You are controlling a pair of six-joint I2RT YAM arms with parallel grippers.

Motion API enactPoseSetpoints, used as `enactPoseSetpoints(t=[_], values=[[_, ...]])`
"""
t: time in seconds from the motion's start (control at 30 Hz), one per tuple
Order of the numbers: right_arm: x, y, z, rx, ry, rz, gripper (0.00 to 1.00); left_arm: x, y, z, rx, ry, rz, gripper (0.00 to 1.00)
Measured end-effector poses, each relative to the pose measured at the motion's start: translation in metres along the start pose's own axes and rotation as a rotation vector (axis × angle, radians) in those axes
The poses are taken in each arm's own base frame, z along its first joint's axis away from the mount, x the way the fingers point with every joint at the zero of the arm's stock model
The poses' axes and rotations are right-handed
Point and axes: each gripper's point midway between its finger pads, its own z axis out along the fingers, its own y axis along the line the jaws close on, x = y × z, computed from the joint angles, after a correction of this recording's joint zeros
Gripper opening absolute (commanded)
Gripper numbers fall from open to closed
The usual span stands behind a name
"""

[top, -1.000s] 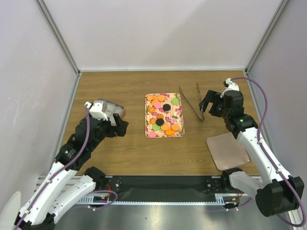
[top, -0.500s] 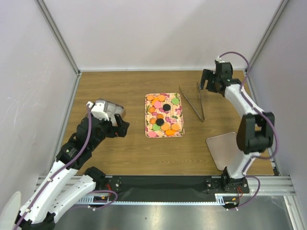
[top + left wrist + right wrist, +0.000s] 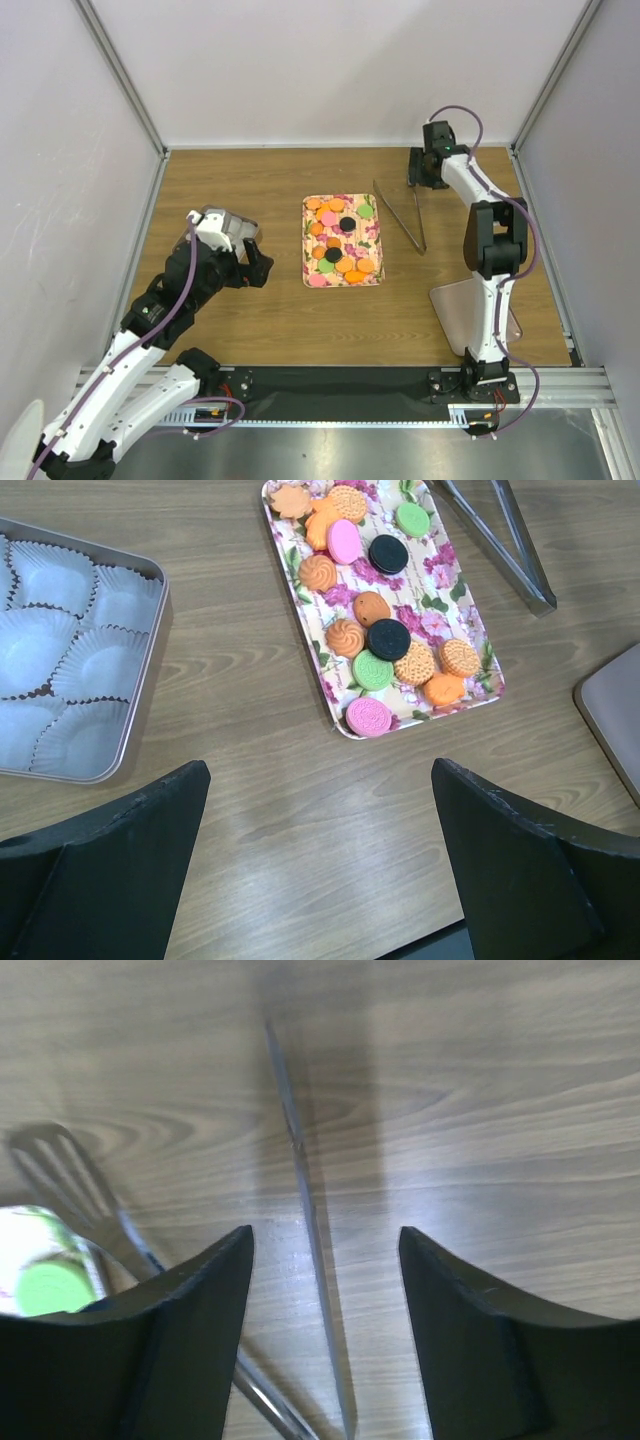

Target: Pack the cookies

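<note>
The cookies (image 3: 342, 240), small orange, pink, green and black discs (image 3: 380, 630), lie on a floral tray (image 3: 430, 615) in the middle of the table. My left gripper (image 3: 320, 775) hangs open over bare wood just left of the tray (image 3: 305, 262), holding nothing. My right gripper (image 3: 423, 170) is at the far end of the metal tongs (image 3: 400, 215). In the right wrist view its fingers straddle one thin tong arm (image 3: 310, 1220) with a gap on each side, so the right gripper (image 3: 325, 1240) is open and not touching it.
A metal tin (image 3: 158, 630) lined with white paper cups (image 3: 90, 660) stands left of the tray. A flat pinkish lid (image 3: 470, 315) lies at the near right. The tongs' other, slotted arm (image 3: 60, 1175) lies beside my right fingers.
My right arm has swung from near the tongs' hinge out to their far tips, and its jaws have narrowed around one arm. The left arm has barely shifted.
</note>
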Motion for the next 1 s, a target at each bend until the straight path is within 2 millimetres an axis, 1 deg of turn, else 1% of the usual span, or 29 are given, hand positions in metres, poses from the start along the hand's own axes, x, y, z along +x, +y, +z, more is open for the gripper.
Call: enactPoseSetpoints(t=[0.1,0.13,0.23,0.3,0.37,0.43,0.47,0.5,0.53,0.57,0.63,0.73,0.8,0.87,0.9,1.0], values=[[0.022,0.006,0.016,0.02,0.06,-0.033,0.57,0.001,-0.001,0.001,0.004,0.008,0.001,1.0],[0.03,0.007,0.022,0.027,0.08,-0.041,0.56,0.002,-0.001,0.001,0.006,0.01,0.001,1.0],[0.048,0.012,0.034,0.036,0.126,-0.061,0.52,0.003,-0.002,0.002,0.012,0.015,0.001,1.0],[0.054,0.012,0.037,0.041,0.142,-0.066,0.46,0.003,-0.003,0.002,0.013,0.016,0.001,1.0],[0.054,0.01,0.038,0.048,0.141,-0.062,0.4,0.003,-0.003,0.002,0.013,0.017,0.002,1.0],[0.052,0.007,0.038,0.054,0.139,-0.06,0.3,0.004,-0.003,0.003,0.013,0.023,0.002,1.0],[0.051,0.005,0.038,0.057,0.138,-0.057,0.21,0.004,-0.003,0.004,0.013,0.026,0.002,1.0],[0.05,0.003,0.039,0.061,0.139,-0.056,0.16,0.005,-0.003,0.004,0.016,0.03,0.003,1.0],[0.047,0.002,0.039,0.061,0.139,-0.05,0.03,0.006,-0.004,0.005,0.017,0.035,0.003,1.0],[0.045,0.0,0.039,0.064,0.136,-0.047,0.0,0.007,-0.005,0.006,0.022,0.041,0.003,1.0],[0.039,-0.003,0.039,0.06,0.134,-0.029,0.0,0.009,-0.008,0.009,0.036,0.057,0.004,1.0],[0.035,-0.007,0.037,0.029,0.136,0.014,0.0,0.012,-0.019,0.015,0.087,0.086,-0.002,1.0],[0.031,-0.008,0.031,-0.021,0.139,0.066,0.0,0.01,-0.028,0.018,0.126,0.105,-0.014,1.0],[0.02,-0.008,0.014,-0.095,0.124,0.14,0.0,0.004,-0.042,0.02,0.179,0.118,-0.032,1.0],[0.014,-0.009,0.004,-0.13,0.112,0.173,0.0,-0.004,-0.051,0.02,0.214,0.113,-0.047,1.0],[-0.013,-0.005,-0.047,-0.265,0.027,0.29,0.0,-0.031,-0.078,0.022,0.334,0.069,-0.096,1.0]])
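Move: The tongs' right arm runs almost straight beneath the open right fingers, about 6 cm down. The tongs' middle lies some 5 cm back and 2 cm left of that hand, and the fork end of their other arm about 12 cm left and 4 cm ahead. The cookie tray is roughly 24 cm left and 13 cm back. From the left hand, the tongs are about 25 cm ahead, 45 cm right and 20 cm below. The right hand sinks about 6 cm onto the tongs, drifting a little back and left, and shuts its fingers from about two-thirds open to pinch the tongs' right arm between the pads, then lifts some 10 cm, rolling about 25 degrees so that its left side comes up. Late on, the empty left hand, fingers still wide open, swings about 8 cm right towards the cookie tray, rising and turning some 15 degrees clockwise. ##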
